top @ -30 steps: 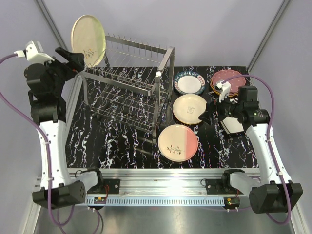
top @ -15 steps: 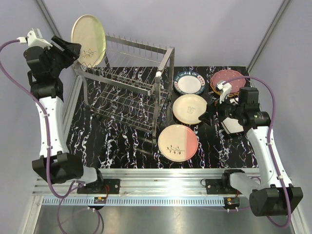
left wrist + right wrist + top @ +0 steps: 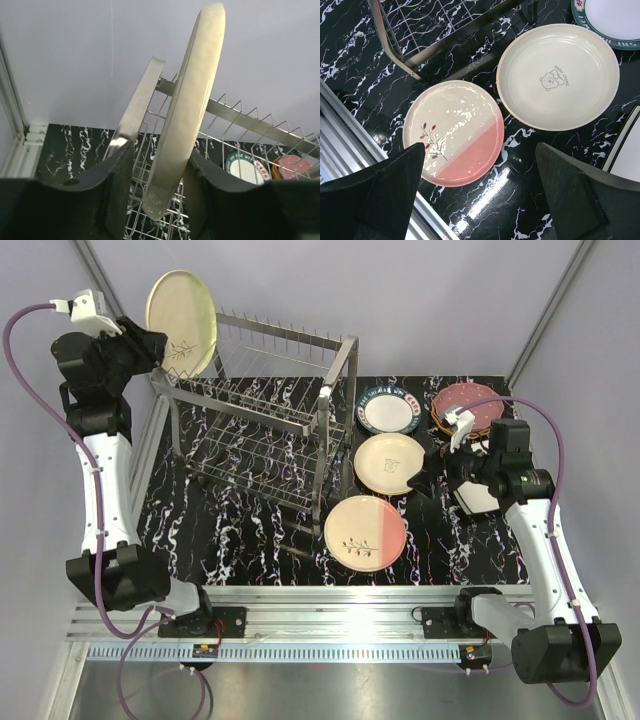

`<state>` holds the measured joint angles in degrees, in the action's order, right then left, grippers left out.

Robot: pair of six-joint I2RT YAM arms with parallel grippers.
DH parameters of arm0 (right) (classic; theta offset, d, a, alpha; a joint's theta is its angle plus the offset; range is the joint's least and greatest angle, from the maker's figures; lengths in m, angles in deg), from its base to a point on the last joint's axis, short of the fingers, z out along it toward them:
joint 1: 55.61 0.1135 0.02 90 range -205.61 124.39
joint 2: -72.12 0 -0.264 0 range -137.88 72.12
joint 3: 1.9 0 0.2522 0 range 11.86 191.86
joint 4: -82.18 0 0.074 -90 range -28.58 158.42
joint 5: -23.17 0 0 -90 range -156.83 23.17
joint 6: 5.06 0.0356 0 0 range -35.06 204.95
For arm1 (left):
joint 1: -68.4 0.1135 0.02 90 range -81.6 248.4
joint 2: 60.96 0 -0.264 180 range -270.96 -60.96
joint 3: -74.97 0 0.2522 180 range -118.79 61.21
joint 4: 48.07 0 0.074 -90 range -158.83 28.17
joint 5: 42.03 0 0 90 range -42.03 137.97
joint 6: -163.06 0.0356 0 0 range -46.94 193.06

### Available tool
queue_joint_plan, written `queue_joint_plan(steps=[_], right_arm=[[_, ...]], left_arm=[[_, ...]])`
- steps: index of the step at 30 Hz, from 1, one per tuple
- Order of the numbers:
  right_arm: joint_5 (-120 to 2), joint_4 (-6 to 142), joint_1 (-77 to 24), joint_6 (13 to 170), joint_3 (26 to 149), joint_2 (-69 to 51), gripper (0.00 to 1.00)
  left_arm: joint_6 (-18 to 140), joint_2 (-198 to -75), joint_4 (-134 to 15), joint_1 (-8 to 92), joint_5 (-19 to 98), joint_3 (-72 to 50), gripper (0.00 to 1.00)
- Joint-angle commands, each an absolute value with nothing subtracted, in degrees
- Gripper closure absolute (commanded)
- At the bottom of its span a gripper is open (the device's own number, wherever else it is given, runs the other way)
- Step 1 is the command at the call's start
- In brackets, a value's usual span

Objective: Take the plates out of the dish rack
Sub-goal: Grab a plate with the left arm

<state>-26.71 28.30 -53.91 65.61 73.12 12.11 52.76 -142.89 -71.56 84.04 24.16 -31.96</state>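
A cream round plate (image 3: 180, 322) stands upright at the left end of the silver wire dish rack (image 3: 265, 415). My left gripper (image 3: 155, 348) straddles its lower rim. In the left wrist view the plate (image 3: 192, 100) is edge-on between the jaws of the left gripper (image 3: 160, 190): the right pad (image 3: 200, 185) touches it, while a gap shows at the left pad (image 3: 117, 185). My right gripper (image 3: 425, 472) hangs wide open and holds nothing over the table, above the unloaded plates.
On the black marbled table right of the rack lie a pink-and-cream plate (image 3: 365, 532), a cream bear plate (image 3: 388, 463), a green-rimmed white plate (image 3: 387, 410) and a maroon one (image 3: 470, 405). A white square plate (image 3: 630, 155) lies under the right arm.
The left arm reached onto the upright plate's rim, and its jaws narrowed around it. The right arm barely moved.
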Motion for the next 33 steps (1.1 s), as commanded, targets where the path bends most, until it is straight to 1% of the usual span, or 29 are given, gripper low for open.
queue_joint_plan(steps=[1,5,9,13,14,15,16,18,19,21,25,28,33], right_arm=[[-26.57,30.36,-54.11,65.08,73.12,12.97,0.0],[-26.4,30.36,-54.55,65.08,73.12,13.23,0.0],[-26.4,30.27,-54.82,65.08,72.95,13.23,0.0],[-26.22,30.27,-54.9,65.08,73.03,13.32,0.01],[-26.13,30.27,-54.99,65.08,73.03,13.32,0.0],[-26.13,30.36,-55.08,65.08,72.95,13.41,0.0],[-26.13,30.36,-55.08,65.17,72.95,13.41,0.0],[-26.05,30.27,-55.17,65.17,73.03,13.41,0.0],[-26.05,30.36,-55.26,65.17,72.95,13.41,0.0],[-26.05,30.27,-55.34,65.26,72.95,13.49,0.0],[-25.96,30.36,-55.34,65.34,72.95,13.49,0.0],[-25.87,30.45,-55.34,65.35,72.86,13.49,0.0],[-25.87,30.45,-55.26,65.61,72.86,13.23,0.0]], left_arm=[[58.99,-143.04,-65.44,84.3,21.35,-31.26,0.59],[60.04,-143.75,-63.5,84.3,19.41,-30.73,0.65],[62.42,-143.92,-62.0,84.3,17.74,-30.02,0.78],[66.11,-143.4,-60.16,83.69,17.65,-29.49,0.84],[67.68,-143.4,-60.16,83.43,17.74,-29.67,0.87],[68.22,-143.4,-60.07,83.43,17.65,-29.76,0.87],[68.83,-143.31,-59.81,82.99,17.65,-29.67,0.94],[70.42,-142.43,-56.4,82.03,17.47,-28.01,1.0],[70.77,-141.04,-51.51,81.58,17.65,-25.74,1.0],[71.65,-139.97,-47.69,80.88,18.17,-24.31,1.0],[72.18,-139.79,-45.31,79.56,19.76,-26.42,1.0],[70.34,-139.36,-39.44,79.56,20.81,-26.24,1.0],[67.26,-139.79,-34.94,79.47,21.87,-27.65,1.0]])
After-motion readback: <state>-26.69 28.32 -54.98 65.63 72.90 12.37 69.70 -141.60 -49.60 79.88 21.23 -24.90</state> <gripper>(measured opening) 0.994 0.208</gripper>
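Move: The last plate stands on edge in the rack, its near rim already between the open left fingers; its middle is about 8 cm ahead of the left hand, some 4 cm right and 3 cm above. The rack's end bar runs about 8 cm ahead and 3 cm left, level with the hand; the middle of the empty upper tier is roughly 5 cm ahead, 18 cm right, 7 cm lower. From the right hand the plate is about 25 cm ahead, 48 cm left, 22 cm above. Close the left gripper on the plate's near rim, pinching it from both sides while the hand stays almost in place and rolls so its left side rises, about 20 degrees in all. Then, keeping the pinch, carry it up about 4 cm and right about 3 cm, the fingertips tipping up some 20 degrees. ##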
